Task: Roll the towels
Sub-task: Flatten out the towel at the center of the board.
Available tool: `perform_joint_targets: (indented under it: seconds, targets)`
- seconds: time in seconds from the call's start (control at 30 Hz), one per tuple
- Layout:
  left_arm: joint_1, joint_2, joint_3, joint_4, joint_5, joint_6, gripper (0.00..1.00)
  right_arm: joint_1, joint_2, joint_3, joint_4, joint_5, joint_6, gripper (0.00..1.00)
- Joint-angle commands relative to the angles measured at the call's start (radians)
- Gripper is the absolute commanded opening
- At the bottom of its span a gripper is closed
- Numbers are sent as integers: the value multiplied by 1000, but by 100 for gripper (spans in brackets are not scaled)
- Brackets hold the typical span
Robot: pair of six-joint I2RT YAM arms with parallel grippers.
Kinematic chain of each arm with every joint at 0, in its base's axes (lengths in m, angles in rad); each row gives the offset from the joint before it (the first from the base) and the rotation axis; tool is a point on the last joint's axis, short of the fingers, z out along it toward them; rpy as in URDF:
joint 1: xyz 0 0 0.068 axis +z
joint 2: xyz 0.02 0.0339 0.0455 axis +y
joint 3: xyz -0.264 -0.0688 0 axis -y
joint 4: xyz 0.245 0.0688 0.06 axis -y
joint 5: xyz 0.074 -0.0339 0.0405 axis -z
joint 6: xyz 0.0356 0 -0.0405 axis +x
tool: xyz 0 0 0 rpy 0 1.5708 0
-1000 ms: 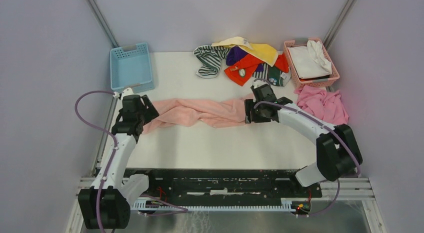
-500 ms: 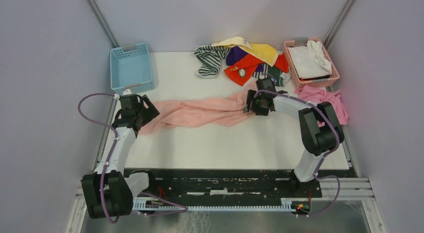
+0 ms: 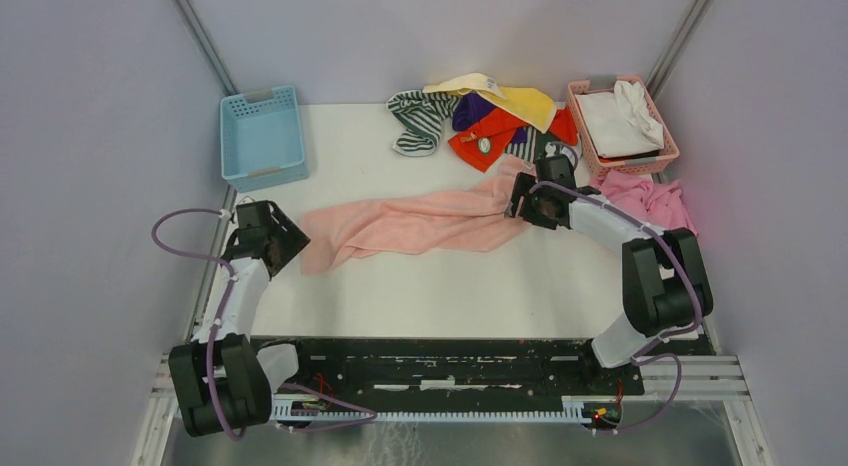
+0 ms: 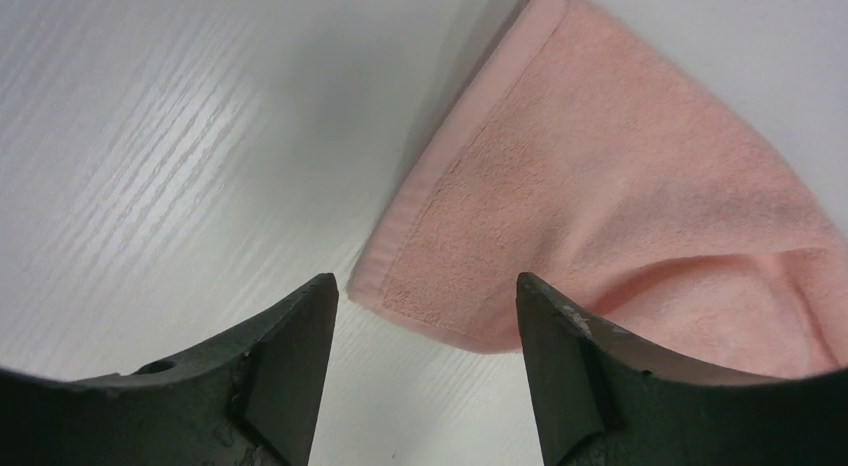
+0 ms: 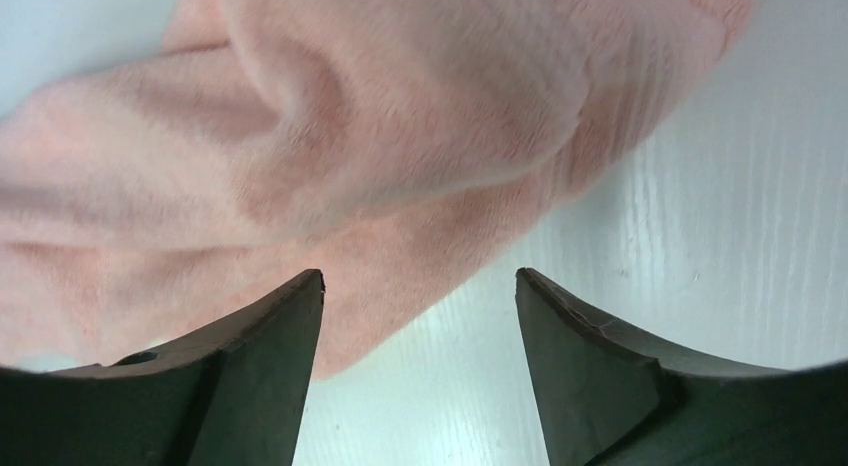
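A long light pink towel (image 3: 410,221) lies stretched and creased across the table's middle. Its hemmed left corner (image 4: 420,276) rests flat just ahead of my left gripper (image 4: 425,286), which is open and not touching it. That gripper (image 3: 285,238) sits just left of the towel's left end. My right gripper (image 3: 522,201) is at the bunched right end (image 5: 400,116), open (image 5: 420,276), with cloth ahead of and under its left finger and bare table between the jaws. More towels are heaped at the back: striped (image 3: 415,121), yellow (image 3: 505,94), purple (image 3: 470,111), orange-red (image 3: 485,144), dark green (image 3: 552,148).
A light blue basket (image 3: 262,136) stands at the back left. At the back right a pink basket (image 3: 655,136) holds white cloth. A darker pink cloth (image 3: 650,208) lies crumpled beside the right arm at the table's right edge.
The left gripper has drawn back to the near left, off the towel's end. The right gripper has moved to the back right, and the towel's right end has shifted that way.
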Motion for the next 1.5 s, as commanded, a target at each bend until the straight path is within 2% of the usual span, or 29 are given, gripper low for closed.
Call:
perform_joint_targets:
  seconds: [0.0,0.23,0.4,0.53,0.8,0.97,1.13,1.17,1.47]
  targets:
    - [2,39,-21,-38,-33,-69,70,55,-104,-61,6,-5,-35,80]
    - [-24,176,55,-111,-98,-20,53,128,-129,-110,35,24,-57,82]
    - [-124,218,87,-147,-236,-15,51,128,-147,-131,62,19,-54,82]
    - [-166,265,97,-156,-282,-13,50,128,-167,-151,75,13,-49,82]
    - [-207,363,98,-153,-280,-19,47,129,-195,-159,77,25,-53,83]
    - [-207,393,101,-143,-267,-17,36,129,-208,-167,77,40,-60,83]
    - [-207,348,120,-161,-275,2,6,134,-211,-168,68,48,-70,83]
    - [-207,326,132,-170,-282,8,3,138,-211,-167,64,54,-74,83]
    - [-205,71,309,-237,-309,89,3,165,-183,-136,14,99,-99,83]
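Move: The pink towel's near-left corner lies about 2 cm back, 2 cm right and 7 cm below the left hand; the blue basket is roughly 31 cm ahead and 8 cm left of that hand. From the right hand, the towel's near-right corner is some 6 cm back, 6 cm left and 5 cm below, with the red towel about 21 cm ahead and 7 cm left. Left hand sinks about 7 cm, pinches the pink towel's near-left corner and rises; open right hand draws back-left. ##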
